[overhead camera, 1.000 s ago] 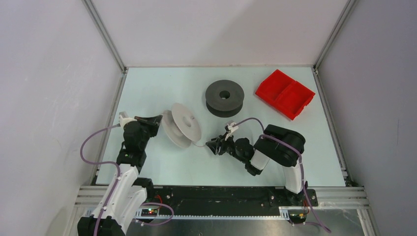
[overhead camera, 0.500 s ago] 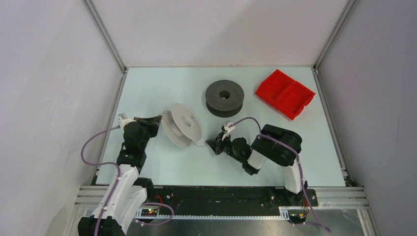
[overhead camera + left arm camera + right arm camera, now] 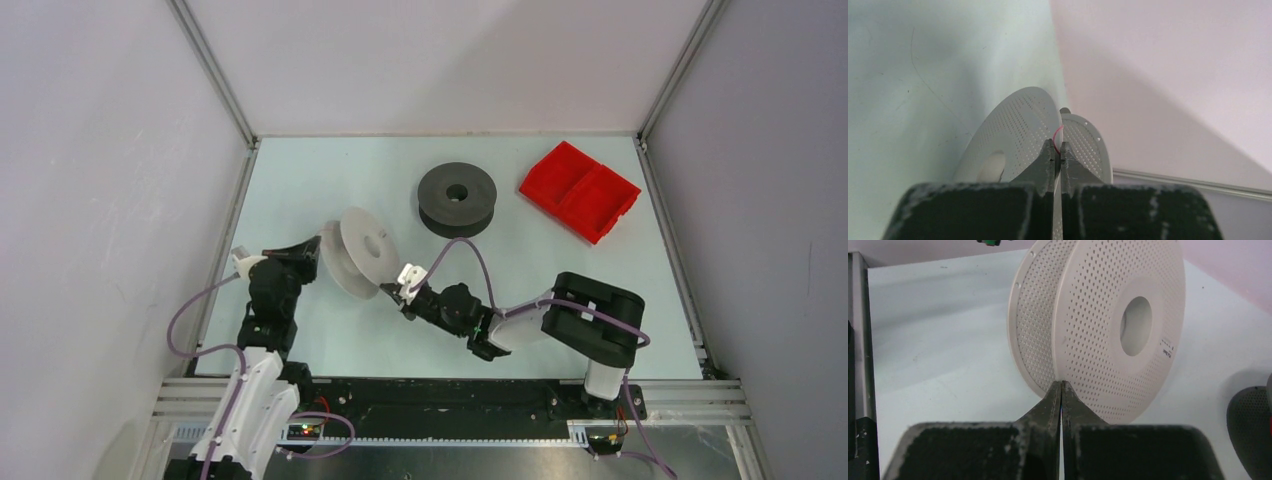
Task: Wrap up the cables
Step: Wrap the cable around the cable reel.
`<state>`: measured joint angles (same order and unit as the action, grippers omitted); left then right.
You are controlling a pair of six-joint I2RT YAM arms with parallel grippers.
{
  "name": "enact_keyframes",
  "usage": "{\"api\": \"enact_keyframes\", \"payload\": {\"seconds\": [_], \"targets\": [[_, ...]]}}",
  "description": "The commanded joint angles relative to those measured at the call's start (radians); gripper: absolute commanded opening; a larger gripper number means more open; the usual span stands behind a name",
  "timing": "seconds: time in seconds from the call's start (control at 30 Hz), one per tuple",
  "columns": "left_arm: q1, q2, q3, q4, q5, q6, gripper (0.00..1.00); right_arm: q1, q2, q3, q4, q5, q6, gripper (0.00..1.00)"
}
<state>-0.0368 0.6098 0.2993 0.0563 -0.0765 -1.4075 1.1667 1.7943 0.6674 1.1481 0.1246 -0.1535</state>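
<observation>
The white spool (image 3: 358, 250) stands on edge at the left of the table, and its perforated flanges (image 3: 1108, 320) fill the right wrist view. My left gripper (image 3: 320, 250) is shut on the rim of one flange (image 3: 1013, 135), whose thin edge shows between the pads. A thin pink strand (image 3: 1057, 133) curves just past those fingertips. My right gripper (image 3: 393, 291) is shut, tips (image 3: 1061, 384) touching the rim of the nearer flange low on the spool. No cable shows between its pads. The dark grey spool (image 3: 457, 198) lies flat farther back.
A red two-compartment tray (image 3: 580, 190) sits at the back right. White walls with aluminium posts close in the table on three sides. The right arm's purple hose (image 3: 470, 255) arches over the table near the dark spool.
My right gripper went from open to shut, and that arm stretched left until its tips met the white spool. The spool and my left gripper shifted slightly left.
</observation>
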Motion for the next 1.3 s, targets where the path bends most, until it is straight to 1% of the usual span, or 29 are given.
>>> {"api": "enact_keyframes", "payload": {"seconds": [0.0, 0.07, 0.13, 0.2, 0.23, 0.27, 0.3, 0.33, 0.4, 0.5, 0.53, 0.57, 0.6, 0.67, 0.77, 0.9, 0.93, 1.03, 1.13, 1.2, 1.27], "targets": [[-0.006, -0.029, -0.027, 0.042, 0.014, -0.081, 0.00, 0.039, 0.027, 0.097, -0.045, 0.031, -0.127, 0.00], [-0.006, -0.040, -0.037, 0.041, 0.000, -0.075, 0.00, 0.045, 0.024, 0.108, -0.057, 0.039, -0.120, 0.00], [-0.006, -0.043, -0.047, 0.041, -0.013, -0.081, 0.00, 0.040, -0.009, 0.097, -0.104, 0.067, -0.060, 0.00], [-0.006, -0.038, -0.054, 0.042, -0.015, -0.082, 0.00, 0.021, -0.061, 0.057, -0.128, 0.073, 0.034, 0.07], [-0.005, -0.037, -0.057, 0.042, -0.014, -0.083, 0.00, 0.013, -0.095, 0.016, -0.126, 0.055, 0.098, 0.15], [-0.006, -0.036, -0.058, 0.041, -0.015, -0.081, 0.00, -0.008, -0.108, -0.005, -0.106, 0.039, 0.126, 0.24], [-0.006, -0.036, -0.059, 0.042, -0.017, -0.081, 0.00, -0.018, -0.125, -0.050, -0.088, 0.010, 0.191, 0.28], [-0.006, -0.038, -0.061, 0.042, -0.021, -0.081, 0.00, -0.036, -0.129, -0.069, -0.044, -0.006, 0.216, 0.34], [-0.004, -0.041, -0.062, 0.042, -0.026, -0.081, 0.00, -0.066, -0.130, -0.116, 0.012, -0.042, 0.275, 0.38], [-0.003, -0.042, -0.062, 0.042, -0.029, -0.079, 0.00, -0.117, -0.114, -0.165, 0.091, -0.118, 0.341, 0.39], [-0.004, -0.043, -0.062, 0.042, -0.028, -0.080, 0.00, -0.127, -0.110, -0.187, 0.149, -0.168, 0.363, 0.39], [-0.004, -0.046, -0.062, 0.042, -0.030, -0.079, 0.00, -0.142, -0.103, -0.199, 0.179, -0.193, 0.369, 0.39], [-0.004, -0.046, -0.062, 0.041, -0.031, -0.080, 0.00, -0.146, -0.100, -0.216, 0.233, -0.249, 0.370, 0.39], [-0.004, -0.050, -0.062, 0.038, -0.035, -0.081, 0.00, -0.160, -0.093, -0.226, 0.273, -0.335, 0.365, 0.40], [-0.004, -0.052, -0.056, 0.035, -0.038, -0.074, 0.00, -0.195, -0.086, -0.247, 0.314, -0.354, 0.404, 0.43], [-0.005, -0.059, -0.051, 0.027, -0.044, -0.058, 0.00, -0.288, -0.041, -0.248, 0.328, -0.297, 0.568, 0.43], [-0.005, -0.060, -0.051, 0.027, -0.046, -0.057, 0.00, -0.322, -0.022, -0.244, 0.323, -0.289, 0.594, 0.43], [-0.004, -0.062, -0.049, 0.023, -0.045, -0.053, 0.00, -0.389, 0.020, -0.182, 0.201, -0.298, 0.719, 0.42], [-0.004, -0.062, -0.044, 0.020, -0.045, -0.050, 0.00, -0.438, 0.082, -0.128, 0.114, -0.315, 0.764, 0.42], [-0.005, -0.064, -0.043, 0.017, -0.045, -0.050, 0.00, -0.461, 0.114, -0.071, -0.015, -0.341, 0.789, 0.42], [-0.004, -0.064, -0.043, 0.015, -0.043, -0.049, 0.00, -0.469, 0.141, -0.017, -0.099, -0.349, 0.799, 0.42]]}}
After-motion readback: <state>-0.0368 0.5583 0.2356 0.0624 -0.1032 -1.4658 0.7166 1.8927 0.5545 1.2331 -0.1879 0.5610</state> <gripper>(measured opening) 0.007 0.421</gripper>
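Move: The right gripper is shut at the near right rim of the white cable reel; the reel's middle lies about 8 cm ahead and 5 cm left of it, level in height. The dark reel stands some 25 cm ahead and 15 cm to its right, 9 cm lower. From the left gripper, already shut where the red cable meets the white reel's left rim, the reel's middle is about 8 cm right, level fore and aft, 4 cm lower. Keep the left gripper pinched at the reel's left rim, letting it sink slightly. Nudge the right gripper 1 cm left at the reel, open it about two fifths to let go of the cable and back off right, then swing it about 10 cm forward, farther right and down, tipping the fingers down some 40 degrees, so that they stand open around the line of the loose cable. ##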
